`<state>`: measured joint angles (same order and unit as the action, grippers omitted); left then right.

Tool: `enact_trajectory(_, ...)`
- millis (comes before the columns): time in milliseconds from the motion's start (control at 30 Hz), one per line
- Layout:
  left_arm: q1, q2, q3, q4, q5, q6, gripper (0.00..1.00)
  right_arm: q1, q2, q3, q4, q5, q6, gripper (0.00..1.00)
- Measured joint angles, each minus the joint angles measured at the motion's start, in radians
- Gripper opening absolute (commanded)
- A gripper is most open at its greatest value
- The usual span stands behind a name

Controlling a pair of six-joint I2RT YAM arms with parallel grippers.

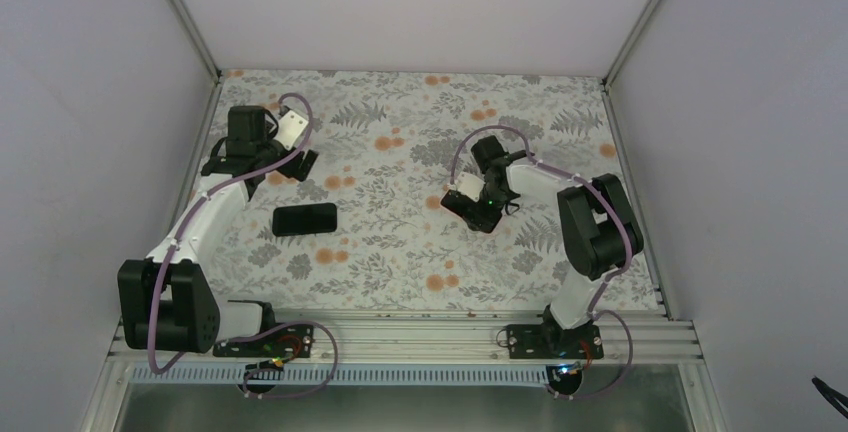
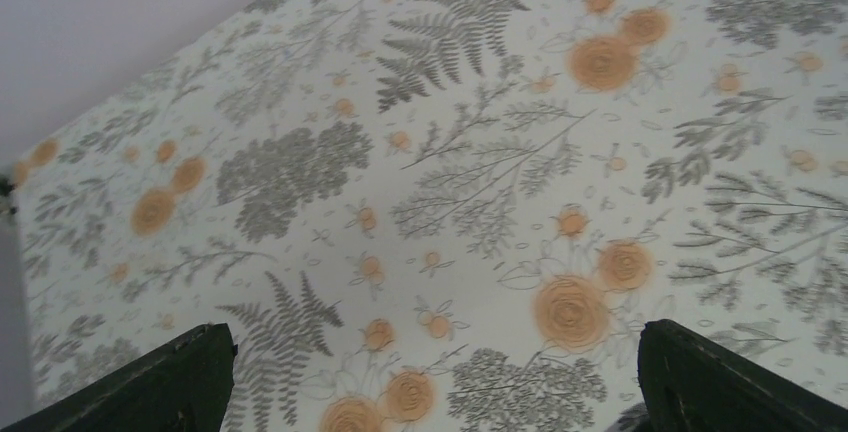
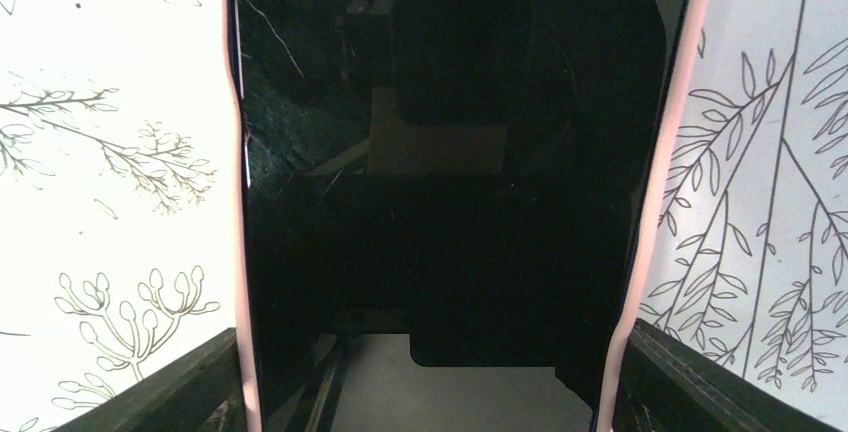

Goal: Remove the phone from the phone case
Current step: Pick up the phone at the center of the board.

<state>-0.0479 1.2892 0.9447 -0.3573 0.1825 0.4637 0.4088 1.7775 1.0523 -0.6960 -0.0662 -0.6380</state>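
In the right wrist view a phone (image 3: 440, 192) with a glossy black screen sits in a pink phone case (image 3: 655, 202), filling the middle of the frame. My right gripper (image 3: 430, 337) straddles it across its width, and both fingers (image 3: 180, 382) press against the case's long pink edges. From above, the right gripper (image 1: 478, 214) is low over the table right of centre and covers most of the phone. My left gripper (image 1: 303, 164) hovers at the far left, open, with only the flowered cloth between its fingers (image 2: 150, 382).
A flat black rectangular device (image 1: 305, 219) lies on the flowered tablecloth (image 1: 400, 252) left of centre, near the left arm. White walls and metal posts close the table at the back and on both sides.
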Motion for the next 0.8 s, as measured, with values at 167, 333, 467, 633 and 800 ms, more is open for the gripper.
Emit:
enact_trajectory(167,0.0,0.026,0.035,-0.043,0.101,0.013,1.0,0.0,-0.008,-0.001,0.001,0.002,0.007,0.76)
enact_trajectory(333,0.0,0.098,0.15,-0.154,0.256,0.045,1.0,0.024,-0.047,-0.002,0.006,0.036,0.03,0.74)
enact_trajectory(467,0.0,0.221,0.327,-0.325,0.428,0.069,1.0,0.088,-0.155,0.011,-0.001,0.067,0.057,0.74)
enact_trajectory(633,-0.001,0.401,0.535,-0.544,0.65,0.093,1.0,0.203,-0.221,0.109,-0.005,0.099,0.091,0.75)
enact_trajectory(800,-0.024,0.537,0.64,-0.693,0.794,0.101,1.0,0.286,-0.206,0.198,0.0,0.127,0.12,0.75)
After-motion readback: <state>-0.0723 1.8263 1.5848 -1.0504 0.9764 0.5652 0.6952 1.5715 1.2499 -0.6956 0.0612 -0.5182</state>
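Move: The phone in its pink case is already pinched across its width in the right fingers at table level; its middle lies about 3 cm left and 1 cm ahead of that hand point. From the empty left hand the same phone lies some 36 cm right, 7 cm back and 17 cm below. A second black phone is on the cloth about 8 cm back, 4 cm left and 18 cm below the left hand. Still pinching the case by its long edges, the right hand lifts the phone off the cloth, slowly at first, then rises about 14 cm while sweeping 10 cm left and swinging its fingers some 20 degrees forward. The open left hand goes about 12 cm right towards the phone, turning clockwise and tipping down. ##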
